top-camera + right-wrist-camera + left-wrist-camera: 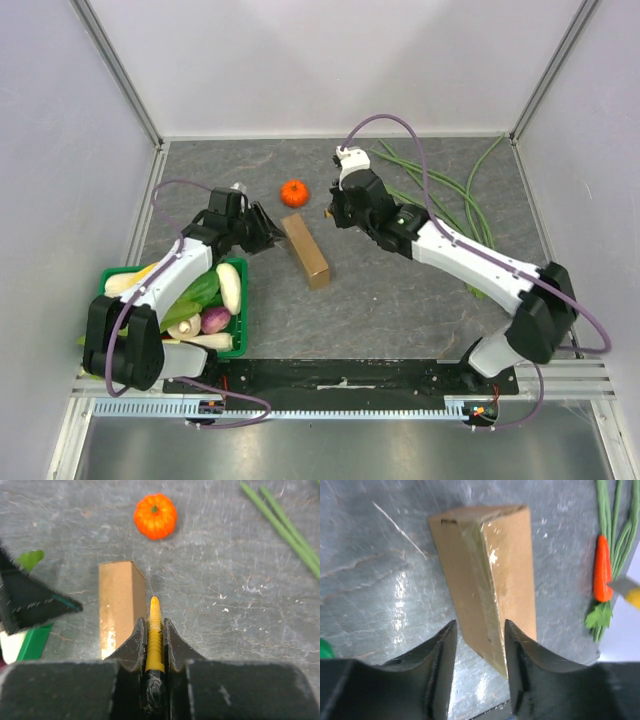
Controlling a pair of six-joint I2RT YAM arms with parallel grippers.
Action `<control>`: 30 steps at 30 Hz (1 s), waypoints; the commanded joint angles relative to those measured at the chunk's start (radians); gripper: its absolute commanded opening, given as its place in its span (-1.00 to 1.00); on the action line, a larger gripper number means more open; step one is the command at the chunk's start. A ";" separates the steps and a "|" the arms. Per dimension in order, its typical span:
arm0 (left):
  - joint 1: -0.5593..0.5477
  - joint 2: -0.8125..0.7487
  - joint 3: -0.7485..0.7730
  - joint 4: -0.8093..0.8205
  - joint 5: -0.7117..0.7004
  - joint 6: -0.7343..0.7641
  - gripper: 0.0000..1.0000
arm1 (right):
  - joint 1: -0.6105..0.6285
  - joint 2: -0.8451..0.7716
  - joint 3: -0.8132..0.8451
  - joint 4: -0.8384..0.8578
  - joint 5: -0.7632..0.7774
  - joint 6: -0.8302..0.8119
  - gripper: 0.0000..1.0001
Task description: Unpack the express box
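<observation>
The express box (pixel 306 250), a long brown cardboard carton with clear tape on it, lies mid-table with its lid shut. In the left wrist view the box (pixel 490 575) reaches its near end in between the fingers of my left gripper (pixel 480 625). That gripper is open, with a gap showing beside the cardboard. My left gripper (pixel 268 232) sits at the box's left side. My right gripper (pixel 332 212) hovers just right of the box's far end, shut on a yellow ridged tool (pixel 155 625). The tool's tip points along the box (pixel 116 600).
A small orange pumpkin (pixel 293 193) sits beyond the box. Long green beans (pixel 440 200) spread over the back right. A toy carrot (pixel 602 570) lies by the beans. A green crate (pixel 243 300) of vegetables stands at the front left beside the left arm.
</observation>
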 commanded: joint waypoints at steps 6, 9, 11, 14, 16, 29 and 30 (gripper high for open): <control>0.022 0.013 0.271 -0.087 -0.179 0.201 0.29 | 0.202 -0.210 -0.157 0.100 0.121 -0.092 -1.00; 0.032 0.071 0.321 -0.064 -0.156 0.235 0.35 | 0.290 -0.223 -0.178 0.118 0.115 -0.112 -1.00; 0.036 0.104 0.361 -0.045 -0.115 0.244 0.37 | 0.330 -0.225 -0.191 0.138 0.115 -0.120 -1.00; 0.041 0.165 0.395 -0.008 -0.047 0.250 0.38 | 0.400 -0.193 -0.220 0.175 0.106 -0.123 -1.00; 0.044 0.214 0.410 0.014 -0.009 0.263 0.38 | 0.423 -0.167 -0.217 0.172 0.117 -0.126 -1.00; 0.046 0.380 0.425 -0.007 0.093 0.269 0.37 | 0.473 -0.036 -0.229 0.170 0.290 -0.017 -1.00; 0.044 0.382 0.424 -0.007 0.093 0.273 0.37 | 0.471 -0.032 -0.231 0.161 0.302 -0.009 -1.00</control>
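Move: The express box stands on its long narrow side, its middle about 6 cm right of the left hand, level fore and aft, 7 cm below. From the knife-holding right hand it is some 7 cm left, 1 cm back and 18 cm down. The pumpkin lies roughly 18 cm ahead and 2 cm right of the left hand, and 18 cm ahead and 10 cm left of the right. Left opens wider, arcing 10 cm forward towards the box's far end; right carries the knife 15 cm back-left. ##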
